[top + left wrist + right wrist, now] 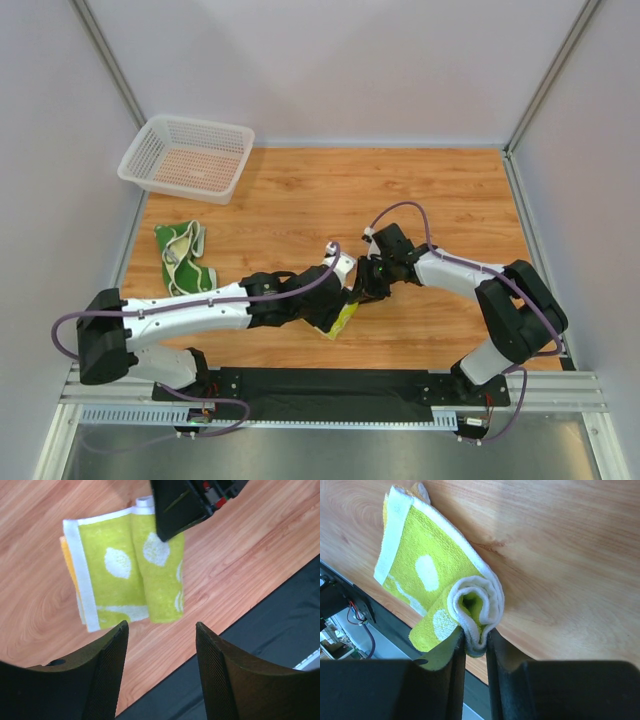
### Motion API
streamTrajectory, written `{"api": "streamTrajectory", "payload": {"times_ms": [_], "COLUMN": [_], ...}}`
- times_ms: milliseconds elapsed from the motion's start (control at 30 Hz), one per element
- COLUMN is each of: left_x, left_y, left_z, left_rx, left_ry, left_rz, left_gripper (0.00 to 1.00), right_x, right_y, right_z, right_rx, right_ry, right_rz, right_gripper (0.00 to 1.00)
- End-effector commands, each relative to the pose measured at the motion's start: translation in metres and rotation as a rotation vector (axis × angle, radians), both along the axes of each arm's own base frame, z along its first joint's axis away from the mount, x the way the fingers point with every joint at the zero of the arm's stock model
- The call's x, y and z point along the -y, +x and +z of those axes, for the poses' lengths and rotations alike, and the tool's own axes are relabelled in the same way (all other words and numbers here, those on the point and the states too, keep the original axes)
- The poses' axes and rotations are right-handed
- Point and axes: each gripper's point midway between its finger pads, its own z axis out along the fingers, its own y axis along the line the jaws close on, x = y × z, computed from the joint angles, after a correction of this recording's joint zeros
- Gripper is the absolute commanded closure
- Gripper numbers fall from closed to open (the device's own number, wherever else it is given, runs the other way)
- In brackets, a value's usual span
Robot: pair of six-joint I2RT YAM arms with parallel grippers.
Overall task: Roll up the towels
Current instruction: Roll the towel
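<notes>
A bright yellow-green towel (420, 565) with white lemon shapes lies near the table's front edge, one end curled into a loose roll. My right gripper (475, 641) is shut on that rolled end, pinching its layers. In the left wrist view the same towel (125, 575) lies flat beyond my left gripper (160, 626), which is open with only bare wood between its fingers. The right gripper's finger (177, 507) covers the towel's far corner there. From above, both grippers meet over the towel (344, 318). A second towel (183, 258), cream and green, lies crumpled at the left.
A white mesh basket (186, 156) stands at the back left corner. A black strip (340, 385) runs along the table's front edge, just past the yellow-green towel. Grey walls close off the left, right and back.
</notes>
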Motion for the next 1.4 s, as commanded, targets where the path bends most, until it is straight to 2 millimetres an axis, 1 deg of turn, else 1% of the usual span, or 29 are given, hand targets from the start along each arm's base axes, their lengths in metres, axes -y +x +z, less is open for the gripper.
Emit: {"api": "streamTrajectory", "payload": {"times_ms": [0,167,233,267,467,833,933,1033,1067,1267,1367], "left_x": [0.018,0.044,0.050,0.050,0.059,0.045,0.041,0.035,0.030,0.017,0.009], "left_y": [0.009,0.001,0.000,-0.001,-0.008,-0.006,-0.010,-0.015,-0.018,-0.022,-0.019], "left_z": [-0.003,-0.012,-0.014,-0.020,-0.035,-0.060,-0.072,-0.083,-0.090,-0.103,-0.108], "left_rx": [0.054,0.018,0.008,0.001,-0.052,-0.073,-0.099,-0.123,-0.133,-0.146,-0.135], "left_ry": [0.037,0.007,0.000,0.014,0.023,0.099,0.124,0.139,0.153,0.189,0.218], "left_rz": [-0.055,-0.108,-0.118,-0.122,-0.145,-0.080,-0.082,-0.080,-0.078,-0.063,-0.036], "left_gripper": [0.38,0.39,0.39,0.39,0.41,0.39,0.39,0.39,0.39,0.39,0.37], "right_x": [-0.006,-0.006,-0.005,-0.005,-0.005,-0.006,-0.006,-0.007,-0.007,-0.008,-0.009], "right_y": [0.008,0.010,0.010,0.010,0.011,0.011,0.011,0.012,0.012,0.013,0.014], "right_z": [0.010,0.014,0.014,0.013,0.013,0.010,0.009,0.009,0.008,0.007,0.007], "right_rx": [0.035,0.042,0.041,0.042,0.045,0.037,0.034,0.034,0.034,0.029,0.029], "right_ry": [0.002,-0.002,-0.005,-0.007,-0.008,-0.010,-0.010,-0.010,-0.011,-0.013,-0.013], "right_rz": [0.014,0.018,0.017,0.017,0.014,0.022,0.026,0.027,0.030,0.031,0.031], "right_gripper": [0.80,0.80,0.80,0.80,0.80,0.80,0.80,0.80,0.80,0.80,0.80]}}
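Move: Some 10 cm below the left hand, about 3 cm to its right and 2 cm nearer the base, is the near half of the towel roll. The pinched far end of the roll lies 5 cm ahead and 5 cm right of the left hand, and the flat part of the towel about 1 cm ahead and 3 cm left, 12 cm down. From the right hand, which already grips the far end, the roll's near half is roughly 7 cm back and 3 cm left. Sinking almost 10 cm with fingers kept open, the left hand first swings about 4 cm right, then eases roughly 2 cm back left while still descending, tipping some 10 degrees to point more steeply down. It comes astride the roll's near half, one fingertip entering the crease beside the flat part, the other on the bare-table side. The right hand stays put and keeps its pinch on the far end. ##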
